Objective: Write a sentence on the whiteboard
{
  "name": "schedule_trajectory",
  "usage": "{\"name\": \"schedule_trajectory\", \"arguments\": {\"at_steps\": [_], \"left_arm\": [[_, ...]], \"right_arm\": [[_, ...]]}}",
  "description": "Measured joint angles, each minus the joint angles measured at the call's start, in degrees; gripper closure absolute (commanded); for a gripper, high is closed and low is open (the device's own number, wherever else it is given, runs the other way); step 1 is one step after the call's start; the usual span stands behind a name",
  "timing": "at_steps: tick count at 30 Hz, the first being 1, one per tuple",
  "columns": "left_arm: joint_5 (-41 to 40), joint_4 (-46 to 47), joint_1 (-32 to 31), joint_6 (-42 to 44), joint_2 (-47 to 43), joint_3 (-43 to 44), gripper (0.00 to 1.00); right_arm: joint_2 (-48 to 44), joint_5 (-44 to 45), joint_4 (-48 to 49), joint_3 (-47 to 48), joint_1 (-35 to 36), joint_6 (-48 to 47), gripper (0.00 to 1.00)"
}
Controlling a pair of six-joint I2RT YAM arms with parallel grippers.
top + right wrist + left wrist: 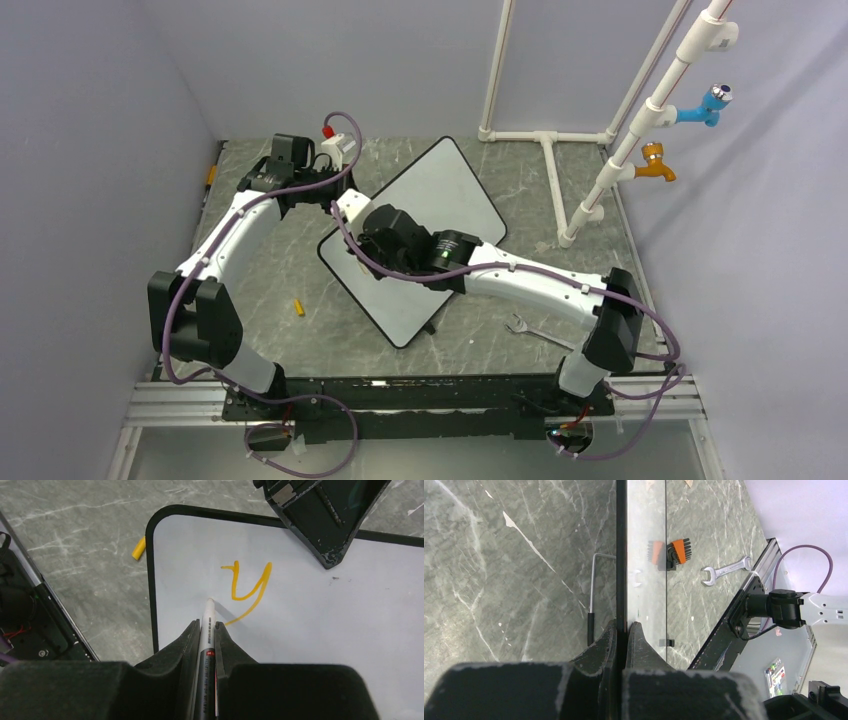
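The whiteboard is held turned like a diamond above the marble table. My left gripper is shut on its black rim, seen edge-on, at the board's left edge. My right gripper is shut on a white-and-grey marker, and hovers over the board's left part. The marker's tip rests on or just above the white surface. Of the sentence, one orange letter "Y" shows, just right of the tip. The left gripper's fingers show at the board's far edge.
A yellow marker cap lies on the table left of the board. A wrench lies near the right arm. An orange hex key set and a bent hex key lie beside the board. A white pipe frame stands at the back right.
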Motion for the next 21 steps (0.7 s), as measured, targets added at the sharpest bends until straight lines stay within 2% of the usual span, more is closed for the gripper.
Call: {"name": "schedule_trajectory", "arguments": {"at_steps": [6,12,21], "left_arm": [[-0.09,0.00,-0.17,0.00,-0.31,0.00,1.00],[-0.13,0.00,-0.17,0.00,-0.31,0.00,1.00],[-0.17,0.00,-0.17,0.00,-0.31,0.00,1.00]], "right_arm": [[-1.01,-0.24,0.00,0.07,0.00,0.04,1.00],[-7.34,-1.68,1.77,-2.10,-0.57,1.31,1.00],[-13.75,-5.22,4.90,-6.08,-5.70,3.69,1.00]]}}
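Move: About 8 cm ahead of the right hand and 3 cm to its right, some 1 cm lower, is the blank patch beside the freshly drawn y. The y's upper part stands roughly 6 cm ahead and 2 cm left, 1 cm below the hand; the tail's end is under the marker tip, 2 cm ahead, 3 cm left and 2 cm lower. From the left hand, clamped on the whiteboard's top rim, the blank patch lies about 3 cm back, 4 cm right and 4 cm below. Lifting the marker tip off the end of the y's tail, the right arm rises some 7 cm from the sloping whiteboard, then swings about 4 cm to the right as it climbs, easing off at the top. The wrist tilts about 15 degrees with its left side rising, and the fingers keep their grip on the marker. The left hand stays put, still gripping the board's top rim. ##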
